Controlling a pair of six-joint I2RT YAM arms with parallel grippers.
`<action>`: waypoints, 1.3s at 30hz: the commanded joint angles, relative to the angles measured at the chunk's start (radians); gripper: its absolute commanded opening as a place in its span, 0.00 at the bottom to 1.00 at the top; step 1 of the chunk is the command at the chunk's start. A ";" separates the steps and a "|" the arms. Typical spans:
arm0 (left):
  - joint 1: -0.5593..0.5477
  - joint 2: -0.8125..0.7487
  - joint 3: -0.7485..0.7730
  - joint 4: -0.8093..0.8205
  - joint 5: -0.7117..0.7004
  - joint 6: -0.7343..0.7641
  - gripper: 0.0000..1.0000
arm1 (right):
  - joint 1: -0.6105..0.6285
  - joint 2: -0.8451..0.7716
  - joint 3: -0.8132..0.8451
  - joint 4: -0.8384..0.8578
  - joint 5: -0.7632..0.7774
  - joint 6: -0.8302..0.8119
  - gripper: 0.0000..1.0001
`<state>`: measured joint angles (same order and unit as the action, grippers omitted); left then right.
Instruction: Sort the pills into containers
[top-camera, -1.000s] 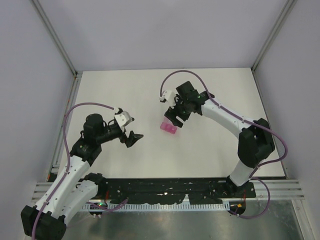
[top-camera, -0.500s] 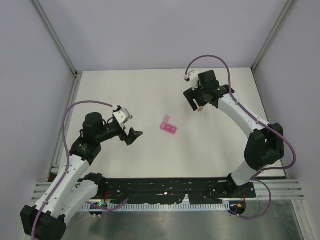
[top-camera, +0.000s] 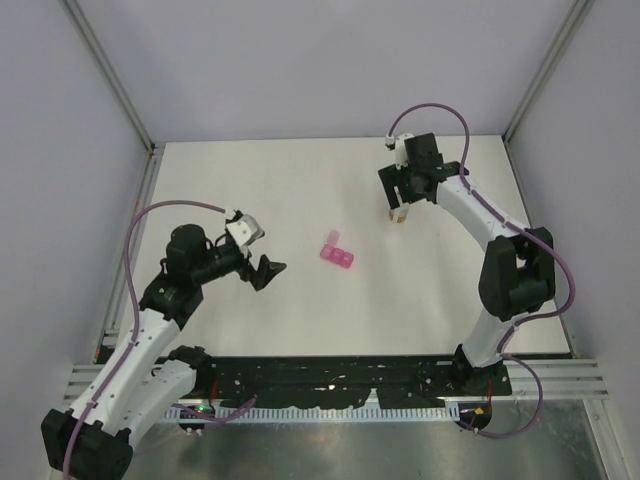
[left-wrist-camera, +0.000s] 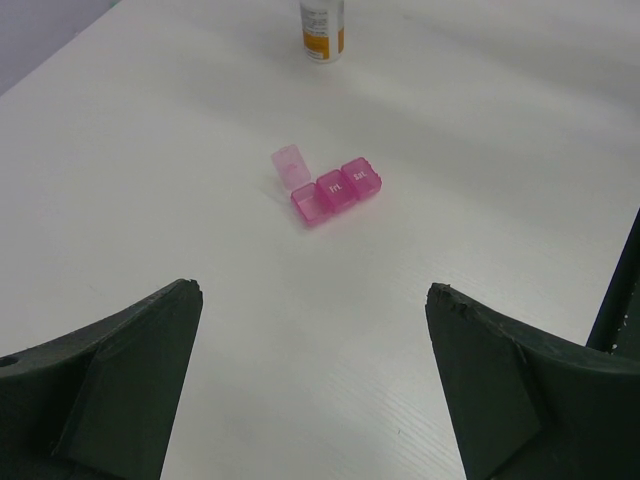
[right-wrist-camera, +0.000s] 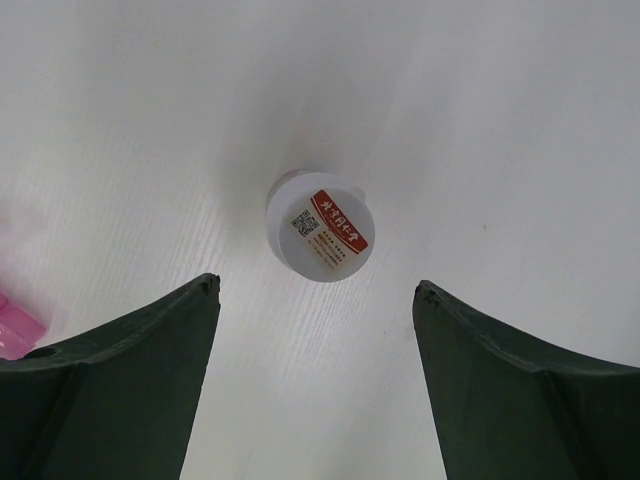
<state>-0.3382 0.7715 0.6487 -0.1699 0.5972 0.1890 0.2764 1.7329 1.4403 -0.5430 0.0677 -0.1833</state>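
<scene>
The containers are a pink pill box (top-camera: 338, 256) (left-wrist-camera: 336, 189) of three joined compartments near mid-table. Its left compartment has its lid (left-wrist-camera: 290, 164) flipped up. No pills show in any view. My left gripper (top-camera: 268, 272) (left-wrist-camera: 315, 290) hovers open to the left of the box, pointing at it, with only bare table between its fingers. My right gripper (top-camera: 401, 194) (right-wrist-camera: 318, 286) stands open above a small white bottle (top-camera: 399, 215) (right-wrist-camera: 318, 236) with an orange-red label, not touching it. A pink edge of the box (right-wrist-camera: 14, 330) shows at the right wrist view's left border.
The white bottle (left-wrist-camera: 322, 26) stands upright beyond the pill box in the left wrist view. The white table (top-camera: 250, 190) is walled by grey panels and metal posts at the back and both sides. The right arm's base (top-camera: 490, 340) stands at the near right.
My right arm has swung away from the pill box to the back right and now hangs over the bottle. The box lies uncovered. My left jaws have stayed open about as wide as before.
</scene>
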 joint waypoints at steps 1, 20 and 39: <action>0.005 0.008 0.012 0.046 0.006 -0.011 0.99 | -0.014 0.046 0.037 0.049 -0.012 0.073 0.82; 0.005 0.031 0.012 0.060 -0.002 0.001 1.00 | -0.043 0.203 0.068 0.091 -0.049 0.123 0.77; -0.027 0.150 0.090 0.142 -0.069 -0.091 0.99 | -0.051 0.094 0.094 -0.006 -0.169 0.133 0.22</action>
<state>-0.3386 0.8612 0.6510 -0.1135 0.5922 0.1707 0.2276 1.9427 1.4704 -0.5022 -0.0425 -0.0677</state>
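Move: The white pill bottle stands nearly under the right hand, about 2 cm ahead and level with it left to right, its middle some 10 cm below. The pink pill box, one lid open, lies about 11 cm back and 15 cm to the left of the right hand, some 13 cm down. From the left hand, which takes no part, the bottle is roughly 21 cm ahead, 28 cm to the right and 18 cm lower. The bottle's upper part is what the right hand comes down over: it sinks about 8 cm with open fingers, easing forward a couple of centimetres late in the descent while the wrist tips some 10 degrees further down. Near the bottom the fingers close and pinch the bottle around its cap end from both sides, stopping on it and squeezing with rising grip effort. ##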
